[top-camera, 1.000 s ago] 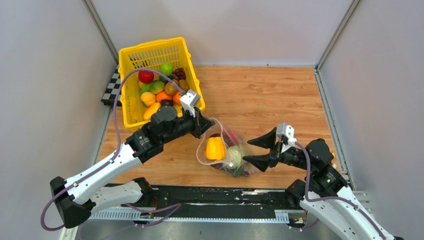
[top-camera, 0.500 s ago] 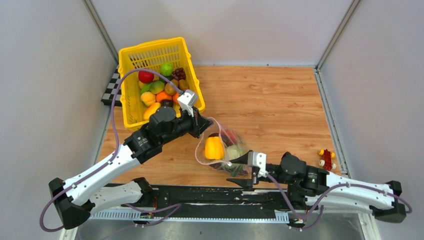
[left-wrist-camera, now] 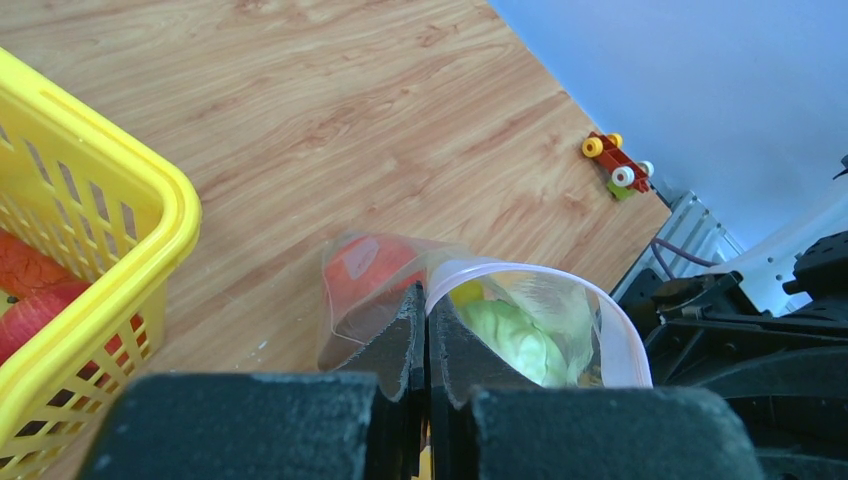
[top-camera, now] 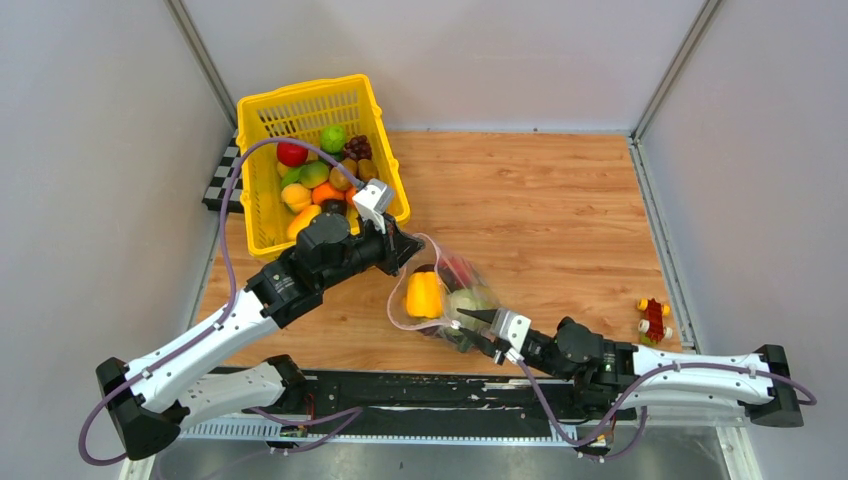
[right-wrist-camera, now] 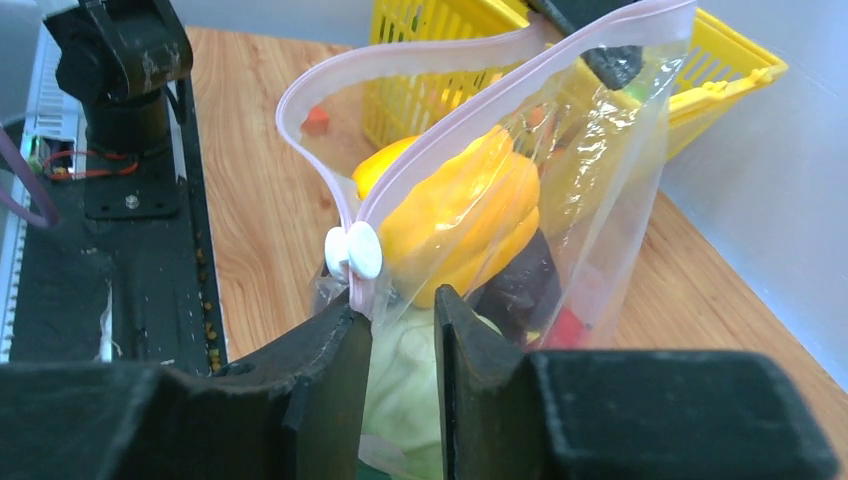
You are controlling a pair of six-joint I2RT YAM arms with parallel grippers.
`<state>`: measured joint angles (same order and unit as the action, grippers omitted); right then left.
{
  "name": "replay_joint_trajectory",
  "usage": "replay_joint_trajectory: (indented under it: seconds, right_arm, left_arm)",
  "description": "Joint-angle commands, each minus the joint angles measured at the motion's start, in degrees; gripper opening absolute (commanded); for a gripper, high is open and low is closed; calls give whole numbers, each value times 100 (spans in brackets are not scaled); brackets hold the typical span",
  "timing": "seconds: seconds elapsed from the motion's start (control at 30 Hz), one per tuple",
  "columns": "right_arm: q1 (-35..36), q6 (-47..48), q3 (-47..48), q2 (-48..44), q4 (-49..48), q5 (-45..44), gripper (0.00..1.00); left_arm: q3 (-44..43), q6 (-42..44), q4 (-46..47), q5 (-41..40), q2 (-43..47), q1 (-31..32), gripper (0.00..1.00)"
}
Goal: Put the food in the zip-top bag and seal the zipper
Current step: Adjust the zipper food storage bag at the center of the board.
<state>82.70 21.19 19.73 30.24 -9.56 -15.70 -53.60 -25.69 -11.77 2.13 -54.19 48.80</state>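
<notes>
The zip-top bag (top-camera: 452, 285) stands open near the table's front edge, holding food: a yellow pepper (top-camera: 424, 295), a green cabbage (top-camera: 470, 300) and a red piece (top-camera: 458, 270). My left gripper (top-camera: 413, 250) is shut on the far end of the bag's rim (left-wrist-camera: 520, 272), holding it up; the cabbage (left-wrist-camera: 515, 338) shows inside. My right gripper (right-wrist-camera: 400, 300) is open, its jaws narrow around the near corner of the bag just below the white slider (right-wrist-camera: 362, 250) on the pink zipper (right-wrist-camera: 420, 60). Behind the film sit the pepper (right-wrist-camera: 470, 220) and a dark eggplant (right-wrist-camera: 520, 285).
A yellow lattice basket (top-camera: 262, 110) with several more toy fruits stands at the back left, right behind the left arm. Small red and yellow blocks (top-camera: 653, 318) lie by the right wall. A checkerboard (top-camera: 225, 178) peeks out left of the basket.
My right arm dropped low and swung in from the right to the bag's near corner, and its jaws narrowed around it. The left gripper kept holding the rim.
</notes>
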Motion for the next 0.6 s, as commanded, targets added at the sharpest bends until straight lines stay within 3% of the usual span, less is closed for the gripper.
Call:
replay_joint_trajectory:
  seconds: [0.0, 0.17, 0.4, 0.57]
  right_arm:
    - [49, 133, -110, -181, -748, -218, 27]
    - [49, 168, -111, -196, -626, -201, 21]
    - [48, 96, -59, -151, -634, -15, 0]
    - [52, -134, 17, -625, -389, -470, 0]
  left_arm:
    - [-194, -24, 349, 7, 97, 12, 0]
    - [-198, -32, 366, 47, 78, 16, 0]
    - [-155, -91, 404, -6, 101, 16, 0]
    - [-204, -3, 171, -196, 214, 15, 0]
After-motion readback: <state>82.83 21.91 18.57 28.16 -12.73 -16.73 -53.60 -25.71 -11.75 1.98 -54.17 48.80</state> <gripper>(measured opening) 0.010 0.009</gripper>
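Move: The zipper slider, at the near corner of the bag's open mouth, sits right at the right hand's fingertips: about 2 cm to the left, 1 cm back and 1 cm above. From that hand the yellow pepper lies some 8 cm left, 4 cm ahead and 4 cm lower; the cabbage in the bag is roughly 2 cm ahead, 1 cm right and 9 cm below. From the left hand, the slider lies about 14 cm back, 7 cm right and 6 cm lower. Already reaching leftward with the zipper corner between its half-open fingers, the right hand eases up only about 1 cm and shuts them fully, pinching the bag's edge just beneath the white slider. The left hand stays in place and keeps its shut grip on the far corner of the mouth, so the bag ends up held at both ends of the zipper. ##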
